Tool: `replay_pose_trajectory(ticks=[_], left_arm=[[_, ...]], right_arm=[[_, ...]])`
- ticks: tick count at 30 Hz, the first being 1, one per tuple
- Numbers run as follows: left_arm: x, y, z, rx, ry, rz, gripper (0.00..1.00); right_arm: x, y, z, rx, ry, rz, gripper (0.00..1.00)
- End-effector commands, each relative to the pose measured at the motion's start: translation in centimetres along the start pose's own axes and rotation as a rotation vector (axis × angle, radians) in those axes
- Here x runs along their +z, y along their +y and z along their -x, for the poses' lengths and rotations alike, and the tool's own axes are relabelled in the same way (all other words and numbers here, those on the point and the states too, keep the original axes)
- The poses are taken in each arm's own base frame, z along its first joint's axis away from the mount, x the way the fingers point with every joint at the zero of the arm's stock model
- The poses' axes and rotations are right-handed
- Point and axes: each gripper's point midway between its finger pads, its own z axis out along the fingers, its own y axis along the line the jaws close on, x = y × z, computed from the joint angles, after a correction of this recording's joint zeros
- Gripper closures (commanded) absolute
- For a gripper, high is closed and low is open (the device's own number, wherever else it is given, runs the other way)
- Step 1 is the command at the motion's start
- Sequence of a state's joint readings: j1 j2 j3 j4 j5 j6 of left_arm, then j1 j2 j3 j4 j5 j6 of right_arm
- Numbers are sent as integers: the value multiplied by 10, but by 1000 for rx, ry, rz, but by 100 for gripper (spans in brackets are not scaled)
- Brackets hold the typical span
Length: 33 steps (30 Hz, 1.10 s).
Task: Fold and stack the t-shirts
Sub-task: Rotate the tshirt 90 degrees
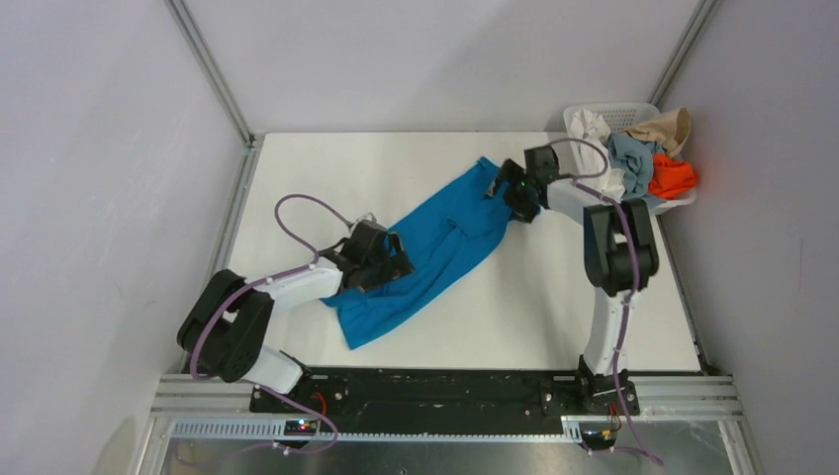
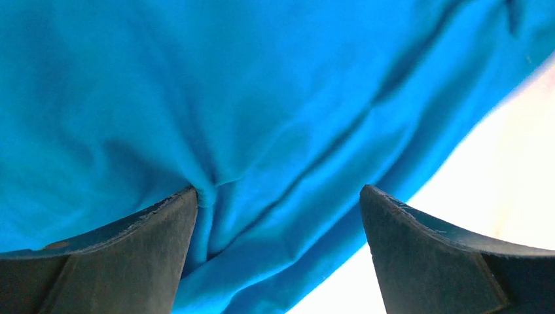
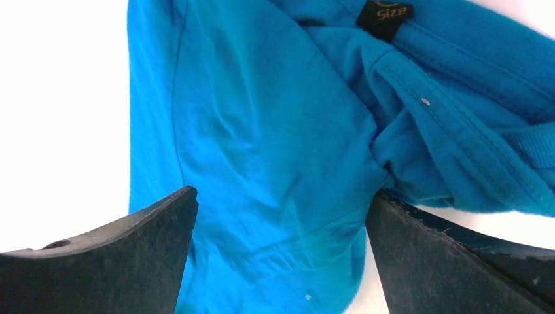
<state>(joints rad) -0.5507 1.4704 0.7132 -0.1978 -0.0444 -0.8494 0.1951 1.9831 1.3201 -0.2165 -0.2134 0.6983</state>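
A vivid blue t-shirt [image 1: 440, 247] lies rumpled in a long diagonal strip across the white table [image 1: 554, 297]. My left gripper [image 1: 388, 265] is open over its near lower part; blue cloth [image 2: 275, 131] fills the gap between the dark fingers [image 2: 144, 255]. My right gripper [image 1: 507, 190] is open over the far end by the collar; a sleeve [image 3: 262, 163] lies between its fingers [image 3: 432, 261], and the black size label [image 3: 385, 13] shows beyond. More t-shirts, white [image 1: 594, 129], grey-blue [image 1: 633, 158], tan [image 1: 668, 127] and orange [image 1: 673, 178], are piled at the back right.
A white plastic lattice basket [image 1: 618, 111] holds the pile of shirts in the back right corner, against the grey wall. Metal frame rails run along the table's left and right edges. The arm bases stand on a black bar at the near edge.
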Motion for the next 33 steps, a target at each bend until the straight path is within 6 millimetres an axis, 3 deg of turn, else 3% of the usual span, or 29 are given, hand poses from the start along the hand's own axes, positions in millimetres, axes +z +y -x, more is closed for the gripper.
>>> replay_pose_trajectory(ticks=[1,2,3,4,5,7,8,9,10,11,12,15,17,18,19,20,21,22,23,25,26,27,28,29,30,31,32,33], left_arm=[[9,-31,-53,-92,109,-109,0],[12,-35,-56,-119,103,-112,0],[13,-40,-62,-116,97,-109,0],[16,-43,-66,-154,98,-100,0],[16,-50,-71,-152,84,-100,0],[13,-60,-76,-195,58,-102,0],[9,-68,-75,-223,46,-117,0],[5,-78,-77,-214,29,-135,0],[-1,-86,-76,-228,23,-157,0],[-6,-95,-78,-218,20,-180,0],[-14,-107,-74,-201,8,-215,0],[-36,-124,-76,-140,-15,-281,0],[-50,-123,-71,-104,-49,-287,0],[-52,-114,-72,-68,-62,-261,0],[-65,-116,-67,-66,-80,-292,0],[-68,-109,-69,-38,-83,-290,0],[-81,-111,-65,-31,-97,-325,0],[-85,-106,-67,-1,-100,-329,0],[-97,-102,-64,16,-110,-345,0],[-107,-85,-64,58,-126,-341,0],[-107,-74,-66,77,-132,-316,0],[-111,-58,-67,107,-131,-282,0],[-108,-45,-68,119,-137,-242,0],[-111,-31,-71,134,-129,-211,0],[-108,-19,-76,145,-117,-188,0],[-109,-11,-79,144,-106,-176,0],[-105,-1,-87,148,-79,-162,0],[-106,3,-91,139,-69,-165,0]], right_arm=[[39,43,9,-111,6,-3,1],[37,71,27,-133,-20,34,1],[58,73,13,-159,21,28,1],[55,100,29,-178,-13,68,2],[65,116,32,-198,-22,80,2],[83,134,38,-209,-45,100,2],[98,133,33,-195,-38,95,2],[97,150,47,-194,-85,139,2],[109,150,46,-181,-88,149,2],[107,165,59,-179,-135,196,2],[112,166,63,-159,-148,204,2],[95,193,82,-159,-201,281,2],[74,203,91,-195,-227,282,1],[51,214,101,-235,-271,285,1],[45,210,100,-251,-273,261,1],[14,221,112,-278,-333,254,1],[9,211,109,-285,-328,213,1],[-21,218,120,-301,-382,204,1],[-23,203,112,-312,-358,155,1],[-50,187,101,-354,-343,100,1],[-65,171,87,-377,-321,60,1],[-93,170,79,-389,-321,57,1],[-81,133,47,-394,-231,-11,1],[-114,139,39,-400,-258,29,1],[-101,104,4,-395,-180,-11,1],[-131,113,-9,-399,-208,50,2],[-122,85,-49,-414,-132,23,2],[-148,88,-61,-408,-164,57,2]])
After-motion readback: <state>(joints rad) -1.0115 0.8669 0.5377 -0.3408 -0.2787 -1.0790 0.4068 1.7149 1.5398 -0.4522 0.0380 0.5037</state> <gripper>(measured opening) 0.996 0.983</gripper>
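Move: The t-shirt lies slantwise, its middle about 3 cm ahead of the left hand, 4 cm to its right and 2 cm below. From the right hand, that middle is some 16 cm back and 16 cm left, 3 cm below. The shirt's far end is right under the right fingers, while its near end lies about 14 cm back and 12 cm left of the left hand. The laundry basket stands roughly 27 cm right and 9 cm ahead of the right hand. With both open grippers still resting on the t-shirt, drag the far end forward and left with the right, about 15 cm each way, while the left drags the near part right and then increasingly back, its wrist rolling some 15 degrees. Then lift both off, drawing the right back as it climbs and swinging the left leftward and a little back. ##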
